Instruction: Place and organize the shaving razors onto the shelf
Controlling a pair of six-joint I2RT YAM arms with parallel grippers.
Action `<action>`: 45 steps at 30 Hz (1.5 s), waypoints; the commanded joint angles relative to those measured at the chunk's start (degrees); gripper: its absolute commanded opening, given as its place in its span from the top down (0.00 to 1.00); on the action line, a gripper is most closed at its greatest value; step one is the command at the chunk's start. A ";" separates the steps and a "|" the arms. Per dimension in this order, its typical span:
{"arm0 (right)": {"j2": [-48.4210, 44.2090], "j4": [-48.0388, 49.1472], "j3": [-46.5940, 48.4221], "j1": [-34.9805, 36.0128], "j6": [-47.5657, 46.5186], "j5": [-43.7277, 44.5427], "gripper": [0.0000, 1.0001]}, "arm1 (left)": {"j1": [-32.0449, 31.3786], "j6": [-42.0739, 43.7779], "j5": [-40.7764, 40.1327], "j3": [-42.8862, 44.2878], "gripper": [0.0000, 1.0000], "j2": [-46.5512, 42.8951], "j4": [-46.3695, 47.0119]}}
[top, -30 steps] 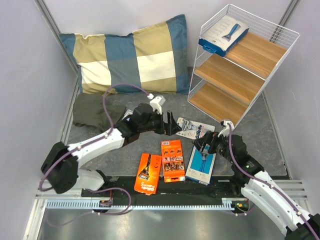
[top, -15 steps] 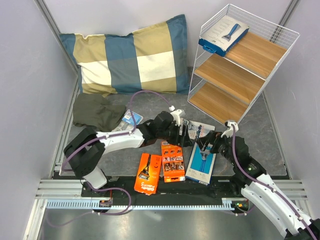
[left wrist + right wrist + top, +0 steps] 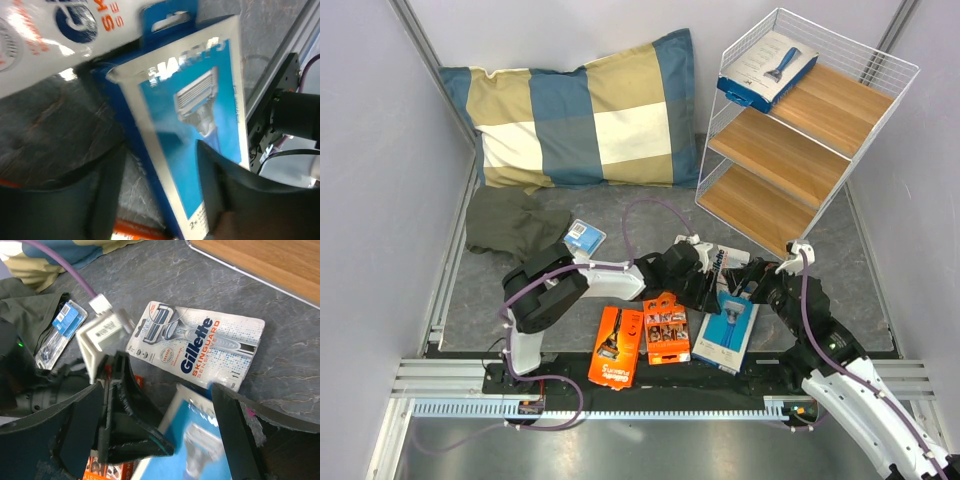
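Note:
A blue razor box [image 3: 728, 325] lies flat on the mat at the front. My left gripper [image 3: 708, 292] straddles its left edge. In the left wrist view one finger [image 3: 215, 195] rests over the box face [image 3: 200, 125], and the other finger [image 3: 105, 195] is off the edge with mat showing between. My right gripper [image 3: 748, 290] hovers wide open above the same box [image 3: 200, 455]. A Gillette blister pack [image 3: 725, 258] lies just behind. Two orange cards [image 3: 618, 345] [image 3: 665, 325] lie to the left, and a small blister pack [image 3: 584, 236] farther left. A second blue box [image 3: 767, 68] sits on the shelf's [image 3: 790, 160] top board.
A blue-and-tan checked pillow [image 3: 585, 110] leans at the back left. A dark green cloth [image 3: 515, 222] lies in front of it. The shelf's lowest board [image 3: 270, 265] is close behind the Gillette pack [image 3: 200, 347]. A metal rail [image 3: 620, 405] runs along the near edge.
My left arm has stretched to the right, from above the Gillette pack down to the blue box's edge, and its jaws have narrowed. The right gripper has drifted slightly right, still wide open.

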 commanded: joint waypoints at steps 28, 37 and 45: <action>-1.30 -2.06 5.12 0.19 -0.42 1.37 0.02 | 4.83 -0.65 -5.01 -7.18 0.98 -14.54 0.63; -0.34 -0.49 4.24 0.19 -0.86 -1.26 0.02 | 10.55 5.05 -2.37 -10.79 0.98 -26.31 -4.10; 6.34 12.60 0.03 0.10 -2.53 -20.94 0.02 | 16.17 12.52 -2.56 -11.40 0.98 -34.66 -13.52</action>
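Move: The Harry's razor box lies just under my left hand: its middle is about 6 cm back, 5 cm to the right and 3 cm below, so my open fingers are at its far left edge. The Gillette pack is some 10 cm ahead and level sideways. The orange printed box lies about 11 cm left and 5 cm back. From my right hand, the Harry's box is roughly 9 cm back, 3 cm left and 11 cm below. I slide my left hand about 2 cm farther right and a little back, shutting my fingers to pinch the Harry's box by its long left edge. After a brief hold I carry it left, up and forward, about 12 cm each left and up and 7 cm forward, swinging my fingers some 10 degrees counter-clockwise. Late on, my open right hand eases about 3 cm left towards the box. ##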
